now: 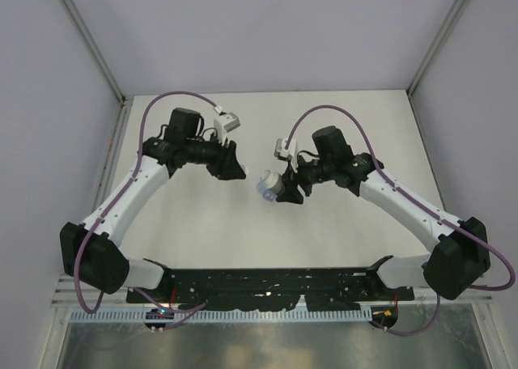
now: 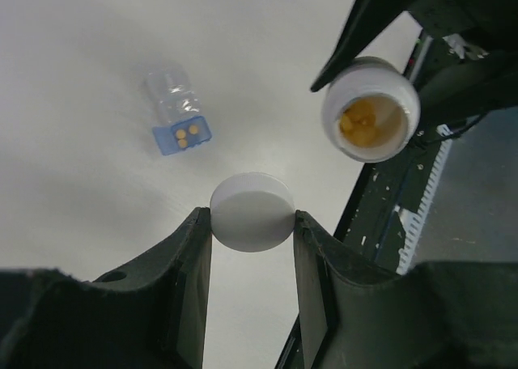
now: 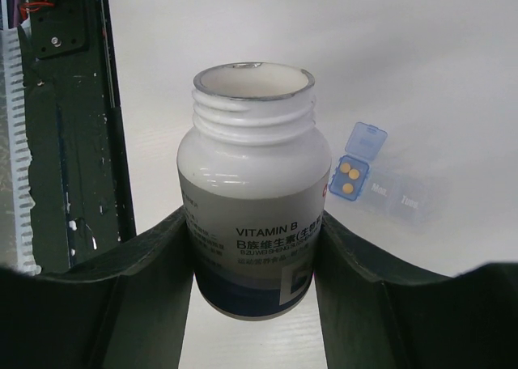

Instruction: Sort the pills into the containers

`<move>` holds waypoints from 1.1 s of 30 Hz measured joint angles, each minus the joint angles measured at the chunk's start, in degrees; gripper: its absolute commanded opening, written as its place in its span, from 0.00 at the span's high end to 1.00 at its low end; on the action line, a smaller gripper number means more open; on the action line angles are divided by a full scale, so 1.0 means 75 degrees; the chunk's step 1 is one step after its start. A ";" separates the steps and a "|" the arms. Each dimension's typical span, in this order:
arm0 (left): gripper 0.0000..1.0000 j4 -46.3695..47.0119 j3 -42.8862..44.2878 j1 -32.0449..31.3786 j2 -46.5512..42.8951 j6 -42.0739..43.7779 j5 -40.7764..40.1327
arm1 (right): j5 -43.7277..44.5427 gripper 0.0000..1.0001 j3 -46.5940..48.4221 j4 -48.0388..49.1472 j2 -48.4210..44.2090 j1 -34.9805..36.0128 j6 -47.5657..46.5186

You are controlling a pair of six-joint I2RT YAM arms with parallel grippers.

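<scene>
My left gripper (image 2: 252,223) is shut on a round white cap (image 2: 252,211), pinched by its edges above the table. My right gripper (image 3: 255,248) is shut on a white Vitamin B bottle (image 3: 255,215) with a dark blue band, uncapped and tilted toward the left arm. Yellow pills (image 2: 368,120) lie inside the bottle (image 2: 371,110). On the table lies a clear pill box (image 2: 176,110) with an open blue compartment holding three yellow pills (image 2: 187,134). The top view shows the bottle (image 1: 267,183) at the right gripper (image 1: 279,187), apart from the left gripper (image 1: 236,171).
The pill box (image 3: 380,183) has further clear compartments marked with weekdays. A black mounting rail (image 1: 275,284) runs along the near table edge. White enclosure walls with metal posts (image 1: 97,53) bound the table at the left, back and right.
</scene>
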 measured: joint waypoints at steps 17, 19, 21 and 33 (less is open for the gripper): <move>0.97 0.0134 0.0000 -0.0023 -0.0297 0.0137 0.3110 | 0.0006 0.94 0.0959 -0.0737 0.0449 0.0632 -0.0443; 0.97 0.0152 0.0000 -0.0055 -0.0297 0.0137 0.3139 | 0.0006 0.94 0.1011 -0.0781 0.0487 0.0688 -0.0475; 0.97 0.0152 0.0000 -0.0090 -0.0297 0.0137 0.3139 | 0.0009 0.94 0.1049 -0.0822 0.0548 0.0743 -0.0498; 0.98 0.0082 0.0000 -0.0303 -0.0274 0.0245 0.2967 | 0.0035 0.94 0.1090 -0.0968 0.0670 0.0860 -0.0551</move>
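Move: The left hand holds the white cap; the open vitamin bottle that it is bound for, in the right hand, is about 10 cm to its right and 4 cm back, at nearly the same height, mouth tipped up towards it. From the right hand, the cap lies roughly 11 cm left, 4 cm ahead and 3 cm higher. The blue pill box is on the table, some 5 cm right of the left hand, 5 cm ahead and 21 cm down. Back towards the robot, rising about 5 cm and going some 3 cm right, the left hand brings the pinched cap roughly 6 cm back to the bottle's mouth, turning some 20 degrees clockwise while its fingertips lift; it slows near the mouth and begins to sink slightly. The right hand keeps its grip and carries the bottle 3 cm left and 2 cm back to meet it, rising a little, then easing down. ##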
